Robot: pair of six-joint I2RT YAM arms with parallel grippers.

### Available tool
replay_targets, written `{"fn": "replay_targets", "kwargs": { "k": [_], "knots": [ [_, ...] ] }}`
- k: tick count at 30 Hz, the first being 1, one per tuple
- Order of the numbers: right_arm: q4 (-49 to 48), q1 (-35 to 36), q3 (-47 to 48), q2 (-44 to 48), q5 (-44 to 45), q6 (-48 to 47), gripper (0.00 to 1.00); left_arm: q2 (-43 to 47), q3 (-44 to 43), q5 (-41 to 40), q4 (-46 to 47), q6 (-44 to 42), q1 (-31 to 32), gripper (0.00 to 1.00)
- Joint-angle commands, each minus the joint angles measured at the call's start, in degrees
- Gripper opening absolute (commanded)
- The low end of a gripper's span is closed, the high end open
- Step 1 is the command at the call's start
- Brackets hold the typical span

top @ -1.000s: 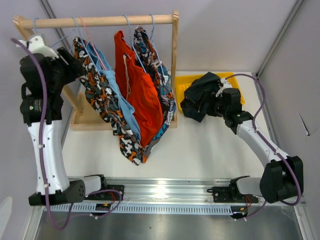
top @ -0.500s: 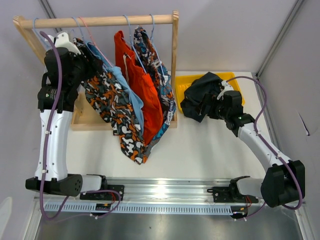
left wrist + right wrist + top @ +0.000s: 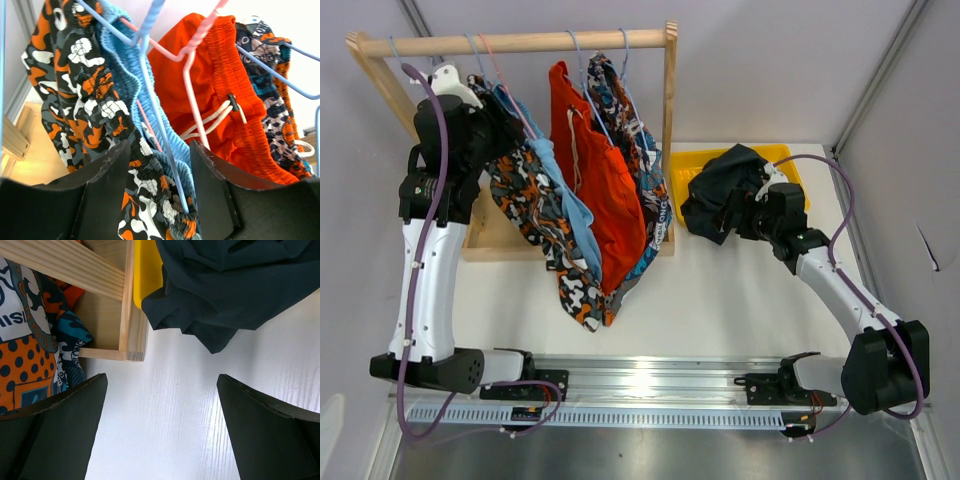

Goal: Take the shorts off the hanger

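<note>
Four pairs of shorts hang on wire hangers from the wooden rail (image 3: 520, 42): camouflage (image 3: 535, 210), light blue (image 3: 575, 215), plain orange (image 3: 605, 190) and blue-orange print (image 3: 645, 170). My left gripper (image 3: 505, 120) is up at the camouflage pair's top. In the left wrist view its open jaws (image 3: 160, 145) straddle the camouflage waistband (image 3: 150, 185), some light blue fabric (image 3: 122, 65) and a blue hanger wire (image 3: 155, 115). The dark navy shorts (image 3: 720, 185) lie heaped on the yellow tray (image 3: 790, 155). My right gripper (image 3: 735, 215) hovers wide open beside them, holding nothing (image 3: 161, 376).
The rack's wooden base (image 3: 485, 240) and right post (image 3: 669, 120) stand between the arms. A pink hanger (image 3: 192, 85) carries the light blue pair. The navy heap (image 3: 235, 285) overhangs the tray's edge (image 3: 146, 275) above white tabletop (image 3: 165, 430).
My left arm swung right from the rack's left end onto the camouflage shorts, and its jaws narrowed a little. The hanging shorts swayed. The right arm barely moved.
</note>
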State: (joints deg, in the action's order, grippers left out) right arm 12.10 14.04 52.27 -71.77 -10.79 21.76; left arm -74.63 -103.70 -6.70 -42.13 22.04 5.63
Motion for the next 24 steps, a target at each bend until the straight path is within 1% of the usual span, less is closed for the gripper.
{"fn": "replay_targets", "kwargs": {
  "k": [1, 5, 7, 9, 10, 11, 12, 15, 17, 19, 20, 21, 22, 23, 24],
  "knots": [
    [-1.6, -0.6, -0.2, 1.5, -0.2, -1.0, 0.99, -0.8, -0.9, -1.6, 0.9, 0.4, 0.5, 0.56],
    [-1.6, -1.3, -0.8, 1.9, -0.7, -0.9, 0.99, -1.8, 0.8, -3.0, 2.7, 0.5, 0.5, 0.47],
    [-1.6, -1.4, -0.9, 2.1, -0.8, -0.9, 0.99, -2.4, 1.0, -3.2, 3.3, 0.5, 0.5, 0.45],
    [-1.9, -1.5, -1.1, 2.2, -0.9, -0.9, 0.99, -3.6, 0.7, -3.8, 3.3, 0.4, 0.5, 0.27],
    [-1.9, -1.5, -1.2, 2.2, -1.0, -0.8, 0.99, -3.9, 0.0, -4.1, 2.9, 0.8, 0.5, 0.09],
    [-2.1, -1.5, -1.2, 2.2, -1.2, -0.8, 0.99, -4.3, -0.8, -4.5, 2.6, 1.0, 0.5, 0.02],
    [-2.3, -1.5, -1.4, 2.3, -1.3, -0.8, 0.99, -4.6, -1.1, -5.0, 2.1, 1.1, 0.5, 0.0],
    [-3.0, -1.0, -1.6, 2.9, -1.6, -0.9, 0.99, -3.9, -2.0, -5.9, 1.7, 0.5, 0.8, 0.0],
    [-2.8, 0.0, -0.8, 4.3, -0.2, -1.1, 0.99, -3.8, -4.8, -6.8, -0.1, -0.6, 1.3, 0.0],
    [-2.3, 3.0, 1.2, 6.0, 2.0, -2.0, 0.99, -3.9, -8.2, -6.8, -2.8, -1.9, 2.0, 0.0],
    [-1.9, 4.5, 2.1, 7.0, 4.6, -2.4, 0.99, -3.8, -10.8, -7.6, -3.7, -2.4, 2.5, 0.0],
    [-1.6, 8.1, 3.4, 8.8, 6.5, -2.9, 0.99, -3.8, -13.8, -8.2, -4.5, -3.0, 2.8, 0.0],
    [-1.0, 9.9, 4.9, 9.5, 8.1, -3.3, 1.0, -4.0, -15.3, -8.8, -5.5, -3.6, 3.2, 0.0],
    [0.2, 11.9, 8.5, 10.0, 10.6, -4.2, 0.99, -4.2, -18.3, -9.4, -7.5, -3.9, 3.3, 0.0],
    [1.1, 15.3, 10.6, 10.3, 11.9, -4.3, 0.99, -4.6, -21.7, -9.5, -8.6, -4.3, 3.3, 0.0]
  ]
}}
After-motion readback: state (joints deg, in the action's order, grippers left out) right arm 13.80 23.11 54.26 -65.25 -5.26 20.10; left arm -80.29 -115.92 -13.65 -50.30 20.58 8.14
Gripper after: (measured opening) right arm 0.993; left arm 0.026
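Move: The near arm of the camouflage shorts' blue hanger already runs between the left hand's open fingers, about 2 cm ahead and 1 cm left, a centimetre lower. The camouflage shorts' middle lies roughly 1 cm ahead, 1 cm right and 12 cm below; the light-blue shorts about 7 cm and the red ones 13 cm to the right, level ahead and similarly low. From the right hand, the camouflage shorts hang some 32 cm left, 4 cm back and 10 cm higher. Forward and down about 3 cm along the blue hanger, the left hand shuts its fingers on the near wire below the twisted neck, then, keeping the pinch, draws back about 3 cm and rises some 4 cm. The right hand, empty and wide open, first drifts slightly right, then sets off up, left and a little back, away from the tray towards the camouflage shorts. ##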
